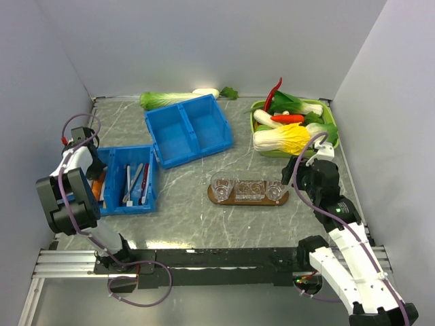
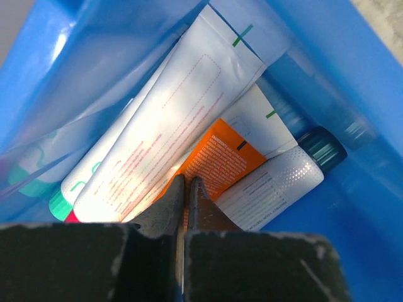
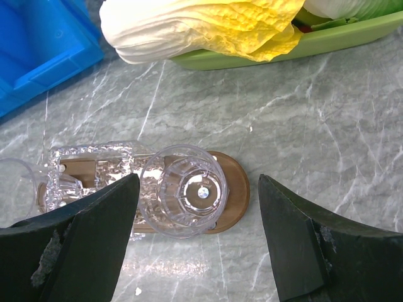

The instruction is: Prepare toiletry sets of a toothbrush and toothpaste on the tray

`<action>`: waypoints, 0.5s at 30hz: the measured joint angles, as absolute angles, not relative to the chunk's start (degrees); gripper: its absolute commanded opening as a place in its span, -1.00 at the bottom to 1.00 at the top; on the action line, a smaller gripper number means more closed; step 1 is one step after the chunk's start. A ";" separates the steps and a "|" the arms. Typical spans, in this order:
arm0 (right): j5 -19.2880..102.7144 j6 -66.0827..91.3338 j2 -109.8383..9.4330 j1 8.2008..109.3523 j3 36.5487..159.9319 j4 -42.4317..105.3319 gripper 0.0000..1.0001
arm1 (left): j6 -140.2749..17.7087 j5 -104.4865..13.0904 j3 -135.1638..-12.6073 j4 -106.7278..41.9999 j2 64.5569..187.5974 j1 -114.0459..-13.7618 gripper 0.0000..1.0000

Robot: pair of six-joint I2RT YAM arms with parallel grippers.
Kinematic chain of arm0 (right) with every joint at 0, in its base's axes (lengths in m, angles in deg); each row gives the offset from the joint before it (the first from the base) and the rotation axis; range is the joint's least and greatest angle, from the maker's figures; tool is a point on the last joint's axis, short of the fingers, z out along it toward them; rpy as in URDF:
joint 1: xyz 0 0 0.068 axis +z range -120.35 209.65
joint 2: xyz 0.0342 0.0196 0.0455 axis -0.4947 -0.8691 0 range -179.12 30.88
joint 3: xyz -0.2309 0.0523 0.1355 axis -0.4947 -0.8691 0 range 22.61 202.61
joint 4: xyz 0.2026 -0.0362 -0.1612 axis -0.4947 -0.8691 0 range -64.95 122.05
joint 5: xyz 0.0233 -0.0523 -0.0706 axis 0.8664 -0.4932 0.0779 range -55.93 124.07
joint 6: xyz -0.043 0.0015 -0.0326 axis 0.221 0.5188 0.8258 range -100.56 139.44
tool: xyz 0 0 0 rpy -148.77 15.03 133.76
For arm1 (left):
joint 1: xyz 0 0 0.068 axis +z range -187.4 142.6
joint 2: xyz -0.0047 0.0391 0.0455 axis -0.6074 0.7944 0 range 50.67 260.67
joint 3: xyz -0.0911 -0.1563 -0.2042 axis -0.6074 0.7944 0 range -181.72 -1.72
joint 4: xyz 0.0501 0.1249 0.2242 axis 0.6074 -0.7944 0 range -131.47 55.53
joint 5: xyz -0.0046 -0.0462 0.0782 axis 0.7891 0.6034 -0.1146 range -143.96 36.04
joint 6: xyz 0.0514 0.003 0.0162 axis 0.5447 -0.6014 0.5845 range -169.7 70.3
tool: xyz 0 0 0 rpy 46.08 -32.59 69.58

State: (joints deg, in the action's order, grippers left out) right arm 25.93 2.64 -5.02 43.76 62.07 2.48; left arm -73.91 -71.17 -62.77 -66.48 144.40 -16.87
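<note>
My left gripper point(image 2: 186, 182) is shut, down inside the left compartment of the small blue bin point(image 1: 153, 185). Its tips press on an orange-and-white toothpaste tube point(image 2: 220, 157); I cannot tell whether the tube is pinched. A large white tube point(image 2: 170, 126) and a teal-capped tube point(image 2: 283, 176) lie beside it. Toothbrushes point(image 1: 134, 183) lie in the bin's right compartment. The brown tray point(image 1: 216, 197) holds two clear cups with a clear rectangular glass block between them. My right gripper point(image 3: 198, 182) hangs open above the tray's right-hand cup point(image 3: 182, 198), with nothing held.
A larger two-part blue bin point(image 1: 189, 129) stands behind the tray. A green tray of toy vegetables point(image 1: 292, 129) sits at the back right, its cabbage point(image 3: 201, 28) close behind the cups. A leafy vegetable point(image 1: 166, 100) lies by the back wall.
</note>
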 measured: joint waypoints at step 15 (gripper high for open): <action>25.54 2.64 -4.65 43.76 62.07 2.46 0.67 | -75.51 -78.38 -55.91 -65.38 119.18 -16.80 -0.98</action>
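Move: The left gripper, already shut on the crimped end of the orange toothpaste down in the blue box, has the wooden tray about 56 cm to its right and 5 cm back, a couple of cm lower. The tray's left glass is some 47 cm right and 4 cm back. Beside the gripper, the red-capped tube lies about 4 cm left and 2 cm ahead, and the dark-capped tube roughly 4 cm right and 3 cm ahead. From the right hand the tray is about 15 cm left, 4 cm ahead and 17 cm below. Keep the left fingers shut on the orange toothpaste's crimped end and raise it about 10 cm out from among the other tubes, starting with a draw back of some 3 cm and then going almost straight up, faster as it goes. Let the wrist tilt about 20 degrees on the way, fingertips swinging forward and to the left. ##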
